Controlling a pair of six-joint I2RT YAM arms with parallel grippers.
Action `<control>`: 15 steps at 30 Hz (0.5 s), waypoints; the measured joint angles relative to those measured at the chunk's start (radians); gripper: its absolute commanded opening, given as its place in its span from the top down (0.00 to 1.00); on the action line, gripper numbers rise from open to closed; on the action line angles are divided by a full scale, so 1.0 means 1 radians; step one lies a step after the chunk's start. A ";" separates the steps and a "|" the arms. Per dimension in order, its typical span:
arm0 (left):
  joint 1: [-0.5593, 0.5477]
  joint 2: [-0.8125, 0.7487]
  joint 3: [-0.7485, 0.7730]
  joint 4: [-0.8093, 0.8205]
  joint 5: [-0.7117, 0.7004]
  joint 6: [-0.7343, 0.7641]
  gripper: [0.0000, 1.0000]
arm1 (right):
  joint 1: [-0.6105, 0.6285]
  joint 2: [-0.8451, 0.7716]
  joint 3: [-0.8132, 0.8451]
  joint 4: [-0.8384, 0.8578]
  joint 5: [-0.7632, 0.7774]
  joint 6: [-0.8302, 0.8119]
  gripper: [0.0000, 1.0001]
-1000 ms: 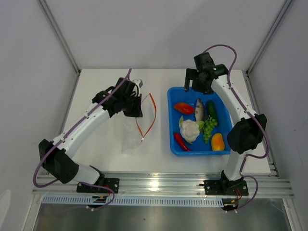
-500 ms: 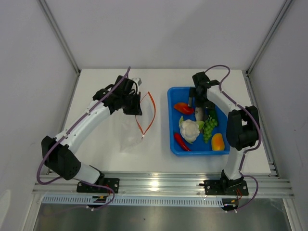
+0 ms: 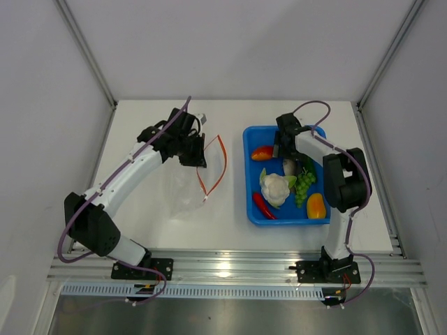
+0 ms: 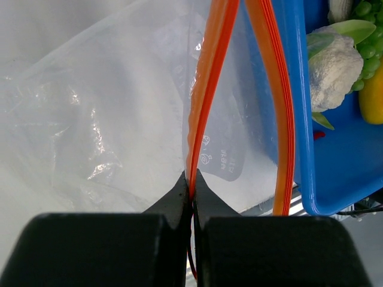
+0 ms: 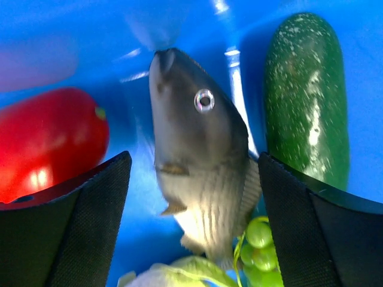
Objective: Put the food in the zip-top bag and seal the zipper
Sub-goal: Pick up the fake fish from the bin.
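Observation:
The clear zip-top bag (image 3: 187, 192) lies left of centre, its mouth held apart. My left gripper (image 4: 192, 182) is shut on one side of the red-orange zipper (image 4: 206, 101); the other side (image 4: 272, 107) hangs free. The food lies in the blue tray (image 3: 248, 178): red tomato (image 5: 48, 137), white cauliflower (image 3: 276, 188), red chili (image 3: 262, 204), green grapes (image 5: 257, 245), orange-yellow pepper (image 3: 316, 206), dark green cucumber (image 5: 308, 95) and a grey-white toy fish (image 5: 197, 143). My right gripper (image 5: 192, 158) is open low in the tray, one finger on each side of the fish.
White walls with metal corner posts enclose the table on three sides. The tray's near-left rim (image 4: 299, 119) stands close beside the bag's mouth. Purple cables loop along both arms.
My right gripper came forward from the tray's far edge and down into the tray over the fish. My left gripper still pinches the zipper and has barely moved.

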 measured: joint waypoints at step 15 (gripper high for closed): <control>0.017 0.000 0.000 -0.005 0.010 -0.001 0.99 | -0.010 0.003 -0.066 0.075 0.021 0.019 0.87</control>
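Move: The right hand's open fingers already straddle the fake fish, whose middle lies about 2 cm back, 1 cm to the right and 3 cm below. From that hand, the tomato is about 8 cm left and level with it, the cucumber some 6 cm right and level, the cauliflower roughly 12 cm back and 4 cm left, and the grapes about 11 cm back and 5 cm right. From the left hand, the fish lies around 12 cm ahead, 28 cm right and 17 cm below. The right hand sinks about 2 cm farther onto the fish between the tomato and the cucumber, then all but stops there, with barely any sideways drift, while its wide-open fingers close to roughly a quarter of their opening and pinch the body from both sides just behind the head. The left hand stays in place with its fingers shut, still pinching the bag's orange zipper rim. ##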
